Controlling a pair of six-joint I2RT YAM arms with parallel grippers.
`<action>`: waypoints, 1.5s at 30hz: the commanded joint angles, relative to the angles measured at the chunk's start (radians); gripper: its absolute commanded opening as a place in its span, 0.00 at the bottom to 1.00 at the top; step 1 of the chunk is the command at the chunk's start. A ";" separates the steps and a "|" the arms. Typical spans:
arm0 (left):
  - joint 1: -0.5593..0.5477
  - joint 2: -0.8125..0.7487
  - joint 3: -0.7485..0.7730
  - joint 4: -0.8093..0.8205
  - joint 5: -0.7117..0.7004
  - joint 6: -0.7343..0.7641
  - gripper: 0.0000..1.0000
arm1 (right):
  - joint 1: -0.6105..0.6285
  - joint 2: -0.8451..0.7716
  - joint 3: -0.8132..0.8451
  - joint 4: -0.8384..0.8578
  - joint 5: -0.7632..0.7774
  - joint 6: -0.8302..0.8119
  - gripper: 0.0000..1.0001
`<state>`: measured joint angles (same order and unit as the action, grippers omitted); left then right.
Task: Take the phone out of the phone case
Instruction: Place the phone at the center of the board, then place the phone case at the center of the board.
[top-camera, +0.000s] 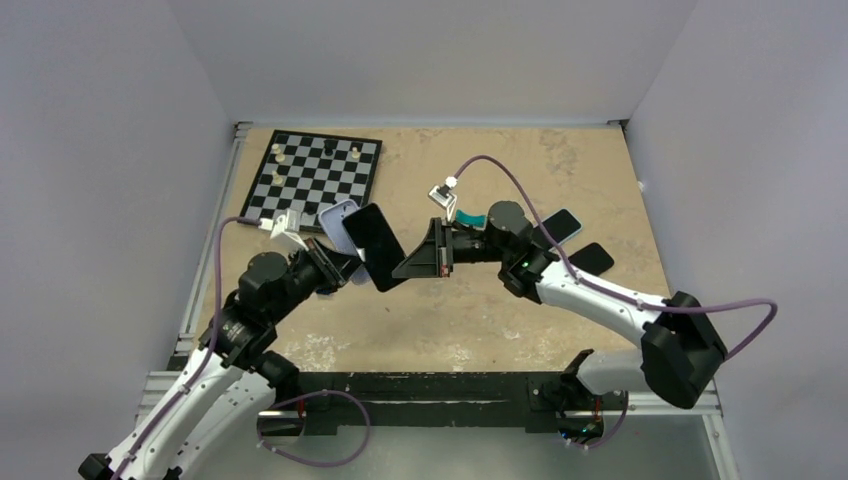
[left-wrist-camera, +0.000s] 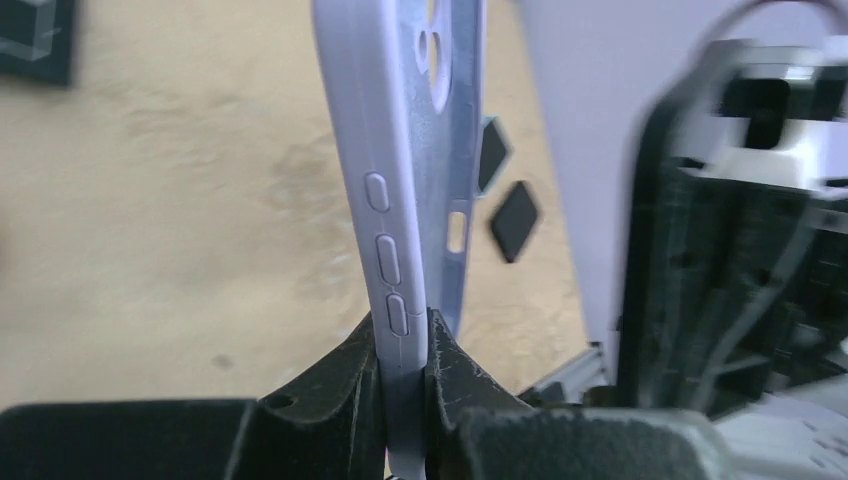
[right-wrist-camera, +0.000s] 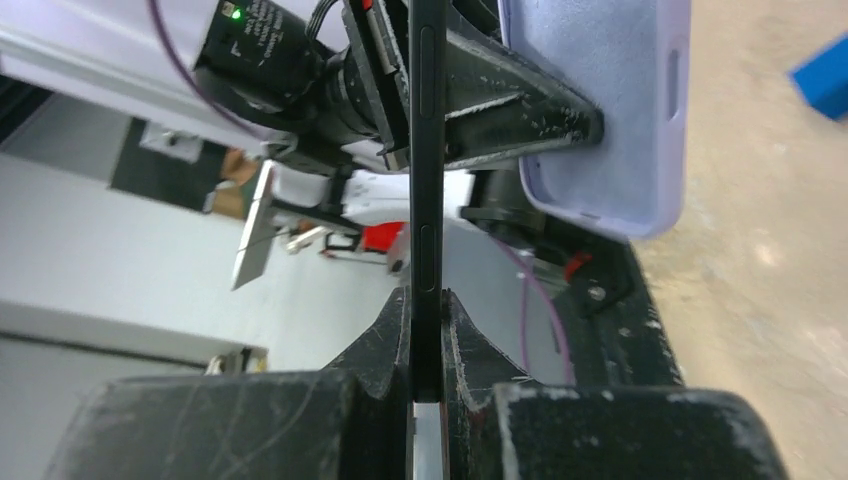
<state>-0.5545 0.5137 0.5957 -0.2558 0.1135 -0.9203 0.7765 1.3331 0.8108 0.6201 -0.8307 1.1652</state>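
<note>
The lavender phone case (top-camera: 336, 222) is held up off the table, with my left gripper (top-camera: 333, 258) shut on its lower edge. In the left wrist view the case (left-wrist-camera: 400, 120) stands edge-on between the jaws of the left gripper (left-wrist-camera: 405, 330), its inside bare. The black phone (top-camera: 375, 245) is outside the case, just to its right and tilted. My right gripper (top-camera: 402, 268) is shut on it. In the right wrist view the phone (right-wrist-camera: 427, 150) runs edge-on up from the right gripper (right-wrist-camera: 427, 305), with the case (right-wrist-camera: 610, 100) beside it.
A chessboard (top-camera: 315, 175) with several pieces lies at the back left. Two other phones lie on the table behind the right arm, one teal-edged (top-camera: 563, 224) and one black (top-camera: 593, 258). White walls enclose the tan table (top-camera: 520, 160).
</note>
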 joint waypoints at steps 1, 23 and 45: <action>0.010 0.044 0.021 -0.288 -0.243 -0.035 0.00 | -0.061 -0.137 0.044 -0.289 0.124 -0.264 0.00; 0.009 0.657 -0.114 0.340 0.427 0.119 0.00 | -0.625 0.397 0.468 -0.539 0.348 -0.506 0.00; 0.009 0.861 -0.098 0.375 0.388 0.090 0.00 | -0.773 0.622 0.417 -0.234 0.622 -0.047 0.00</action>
<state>-0.5446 1.3682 0.5316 -0.0051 0.5301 -0.7506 0.0471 2.0464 1.2770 0.1871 -0.4290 0.9333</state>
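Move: The right hand already holds the freed phone. The open far-right spot it's taken to lies about 38 cm ahead, 24 right, 30 below; the teal piece is some 28 ahead and 15 right, the blue-rimmed phone 24 ahead and 37 right, the black phone 13 ahead and 44 right. The left hand holds the phone case; its spot is about 1 back, 7 right, 25 below, with the blue block 3 ahead and 12 left. Keeping its pinch on the phone, the right hand swings away from the case, about 37 cm forward with some 24 cm right and 22 cm down, turning clockwise and rolling, and ends beyond the teal piece. The left hand, still gripping the case, sinks about 20 cm, first edging left, then going right, its fingers tipping down some 30 degrees. ##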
